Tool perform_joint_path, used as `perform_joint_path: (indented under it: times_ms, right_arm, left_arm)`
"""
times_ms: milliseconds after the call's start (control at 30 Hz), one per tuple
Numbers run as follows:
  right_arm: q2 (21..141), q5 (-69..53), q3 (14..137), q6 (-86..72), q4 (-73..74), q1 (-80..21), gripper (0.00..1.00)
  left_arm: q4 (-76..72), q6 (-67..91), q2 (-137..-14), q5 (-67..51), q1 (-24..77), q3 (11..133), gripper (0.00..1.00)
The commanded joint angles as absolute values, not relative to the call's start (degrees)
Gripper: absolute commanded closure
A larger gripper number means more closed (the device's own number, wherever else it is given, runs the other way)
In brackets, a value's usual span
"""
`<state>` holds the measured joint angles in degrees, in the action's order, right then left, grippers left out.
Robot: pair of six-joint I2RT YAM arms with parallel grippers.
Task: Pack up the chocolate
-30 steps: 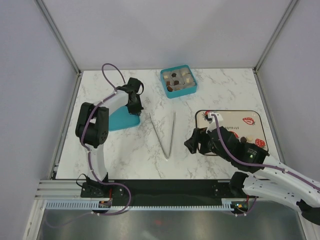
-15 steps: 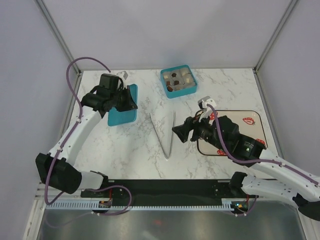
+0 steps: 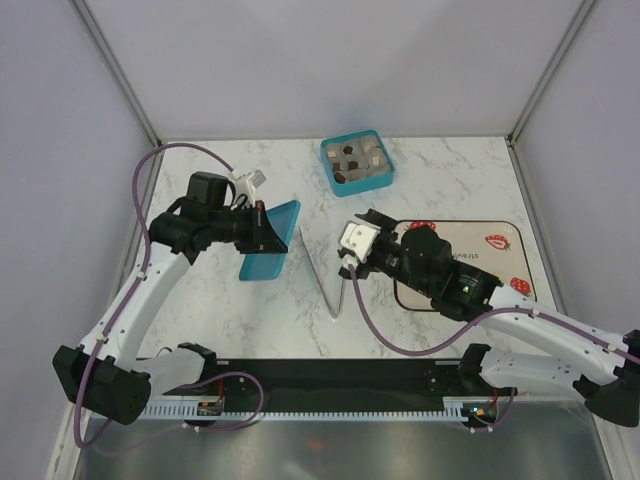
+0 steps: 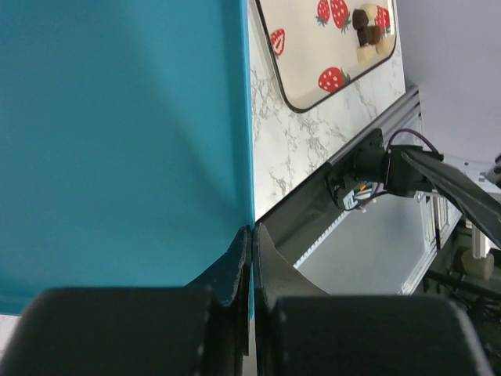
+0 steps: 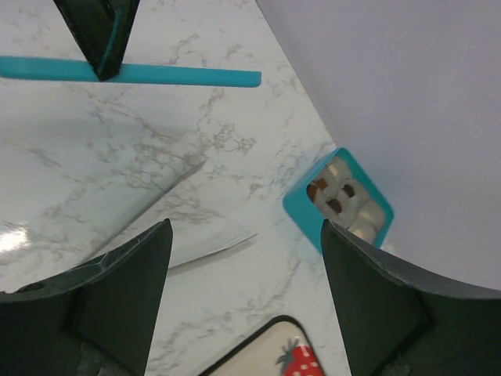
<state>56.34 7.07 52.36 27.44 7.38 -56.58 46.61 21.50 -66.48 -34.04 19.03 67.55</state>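
Note:
Several pieces of chocolate (image 3: 356, 160) sit in the grey compartments of the teal box (image 3: 331, 160) at the back of the table; the right wrist view shows the chocolate (image 5: 338, 197) in the box (image 5: 305, 204) too. More chocolate (image 4: 366, 30) lies on the strawberry-print tray (image 4: 313, 47). My left gripper (image 3: 258, 226) is shut on the edge of the flat teal lid (image 3: 272, 243), holding it tilted above the table. In the left wrist view the lid (image 4: 117, 141) fills the left side. My right gripper (image 3: 346, 246) hovers open and empty left of the tray (image 3: 500, 262).
Metal tongs (image 3: 318, 272) lie in a V on the marble between the arms, just under the right gripper. The right arm covers part of the tray. In the right wrist view the lid (image 5: 180, 75) shows edge-on at the top.
The left arm lifted the teal lid off the table and tilted it. The right arm moved left off the tray to above the tongs, jaws wider.

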Motion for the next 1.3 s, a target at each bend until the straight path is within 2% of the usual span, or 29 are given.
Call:
perform_joint_path:
  times_ms: [0,367,800,1100,1200,1267]
  right_arm:
    - [59.7,5.2,54.1,49.5,3.1,-57.2,0.15]
    - [72.4,6.4,59.1,70.1,0.8,-63.6,0.17]
    - [82.4,9.2,61.9,79.3,0.5,-68.2,0.19]
    - [86.3,7.2,62.0,79.7,-2.1,-68.1,0.31]
    - [87.7,7.7,61.3,80.4,-4.4,-68.0,0.42]
    - [87.9,7.4,60.6,79.8,-6.5,-67.9,0.55]
  left_arm:
    - [46.2,18.5,-64.8,-39.7,19.2,65.5,0.98]
    - [45.0,16.7,-66.4,-42.6,19.3,64.9,0.98]
    - [43.0,17.8,-66.5,-44.2,20.0,62.8,0.98]
    - [44.0,16.2,-65.4,-43.1,20.0,62.1,0.98]
    - [44.6,14.9,-66.7,-41.8,20.0,62.8,0.98]
    - [45.1,14.6,-67.5,-41.3,20.0,63.4,0.98]
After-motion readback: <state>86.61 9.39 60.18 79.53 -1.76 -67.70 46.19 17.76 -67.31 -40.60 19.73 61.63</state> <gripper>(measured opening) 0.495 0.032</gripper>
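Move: The left hand already pinches the blue lid by its right rim, well off the table; the lid's middle is some 3 cm left, 2 cm ahead and 3 cm below that hand. From the open right hand the lid lies about 18 cm left, 3 cm ahead and 7 cm lower. The chocolate box stands some 35 cm ahead, 2 cm right and 25 cm down; the V-shaped strip is 6 cm ahead, 5 cm left, 28 cm down. The right fingers get around the lid's rim just forward of the left hand's grip, one finger over the lid and one beneath it, and close to about half open; firm contact can't be seen. To get there the right hand sweeps about 13 cm left and sinks some 8 cm, rolling and swinging counter-clockwise. The left hand keeps its pinch, easing a few centimetres down and back. ##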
